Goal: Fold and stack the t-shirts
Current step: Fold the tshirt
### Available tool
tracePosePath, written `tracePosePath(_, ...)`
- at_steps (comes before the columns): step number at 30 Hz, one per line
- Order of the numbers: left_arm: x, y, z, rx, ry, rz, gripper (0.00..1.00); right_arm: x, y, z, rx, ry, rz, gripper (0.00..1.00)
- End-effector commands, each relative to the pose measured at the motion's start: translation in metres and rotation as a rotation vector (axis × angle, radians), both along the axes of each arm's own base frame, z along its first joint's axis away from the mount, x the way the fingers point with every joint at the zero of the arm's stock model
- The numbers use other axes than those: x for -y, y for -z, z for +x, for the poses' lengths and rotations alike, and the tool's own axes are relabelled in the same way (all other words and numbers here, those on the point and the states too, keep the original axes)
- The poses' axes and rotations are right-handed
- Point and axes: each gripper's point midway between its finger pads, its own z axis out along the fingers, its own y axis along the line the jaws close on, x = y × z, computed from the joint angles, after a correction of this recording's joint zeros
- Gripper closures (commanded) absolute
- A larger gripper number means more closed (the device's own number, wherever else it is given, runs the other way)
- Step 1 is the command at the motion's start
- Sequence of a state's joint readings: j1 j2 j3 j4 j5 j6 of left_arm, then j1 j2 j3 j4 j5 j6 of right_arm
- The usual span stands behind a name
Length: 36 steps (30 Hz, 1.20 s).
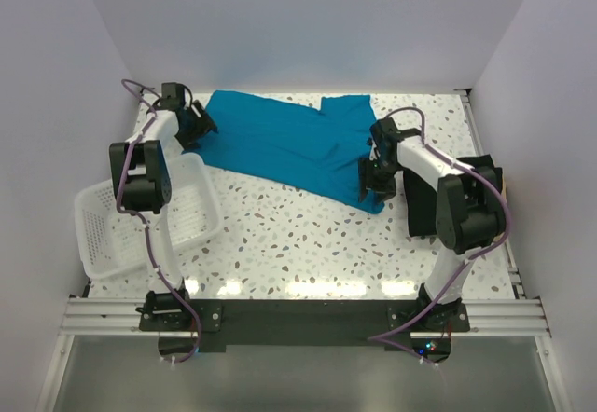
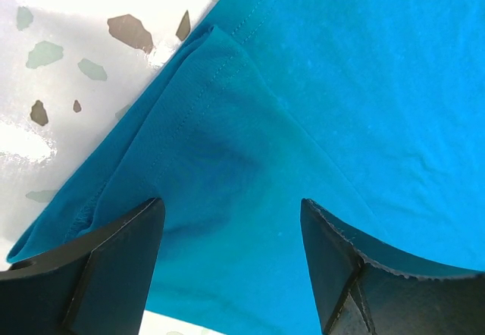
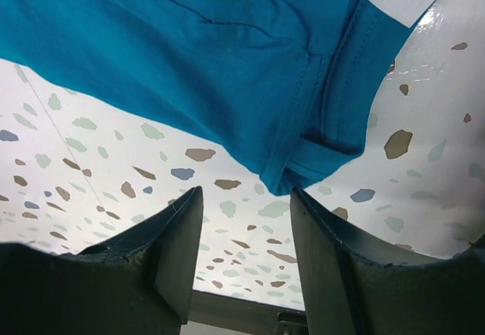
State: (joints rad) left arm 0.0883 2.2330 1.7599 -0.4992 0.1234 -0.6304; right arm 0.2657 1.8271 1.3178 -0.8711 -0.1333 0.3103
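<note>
A teal-blue t-shirt [image 1: 289, 142] lies spread across the back of the table, partly rumpled. My left gripper [image 1: 201, 128] is at its left end. In the left wrist view its fingers [image 2: 121, 267] stand wide apart over a folded hem of the shirt [image 2: 227, 145], the gripper [image 2: 231, 206] open with cloth below the gap. My right gripper [image 1: 371, 184] is at the shirt's near right corner. In the right wrist view it [image 3: 246, 191] is open, and the shirt's corner [image 3: 292, 168] hangs just beyond the fingertips, with nothing between them.
A white mesh basket [image 1: 93, 235] stands at the near left, beside the left arm. A black shape [image 1: 485, 165] sits by the right arm at the table's right edge; I cannot tell whether it is cloth. The speckled tabletop [image 1: 308, 244] lies in front of the shirt.
</note>
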Motion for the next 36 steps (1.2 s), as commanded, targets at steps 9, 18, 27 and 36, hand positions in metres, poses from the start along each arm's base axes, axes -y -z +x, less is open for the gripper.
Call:
tracePosePath(9, -0.001, -0.010, 0.009, 0.035, 0.038, 0.022, 0.22, -0.001, 0.025, -0.003, -0.029, 0.001, -0.007, 0.58)
tracePosePath(18, -0.007, -0.004, 0.008, 0.029, 0.053, 0.045, 0.22, 0.015, 0.027, -0.009, -0.038, 0.012, -0.085, 0.86)
tracePosePath(27, -0.014, 0.001, 0.010, 0.034, 0.095, 0.101, 0.21, 0.032, 0.018, -0.016, -0.062, 0.027, -0.129, 0.84)
tracePosePath(36, -0.019, 0.006, 0.010, 0.036, 0.141, 0.157, 0.21, 0.041, 0.013, -0.015, -0.072, 0.058, -0.110, 0.82)
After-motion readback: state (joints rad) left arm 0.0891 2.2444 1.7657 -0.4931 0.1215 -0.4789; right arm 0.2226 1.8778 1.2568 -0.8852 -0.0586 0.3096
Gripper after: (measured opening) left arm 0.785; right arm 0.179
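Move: The blue shirt's near right corner, the one I'm after, lies about 4 cm below my right hand, 1 cm back and 1 cm to its right. The fold's outer corner is roughly 6 cm to that hand's right and level with it; the middle of the folded black cloth is some 28 cm to the right, neither ahead nor back. From my left hand the near right corner is about 63 cm right, 25 cm back and 3 cm lower. I close my right fingers on the shirt's near right corner as I sink that hand some 3 cm and ease it slightly back; once they have shut on the cloth I draw the corner about 3 cm to the right, low over the table, towards the black cloth. My left hand stays on the shirt's left end with fingers spread, settling a touch lower and turning only slightly clockwise. ##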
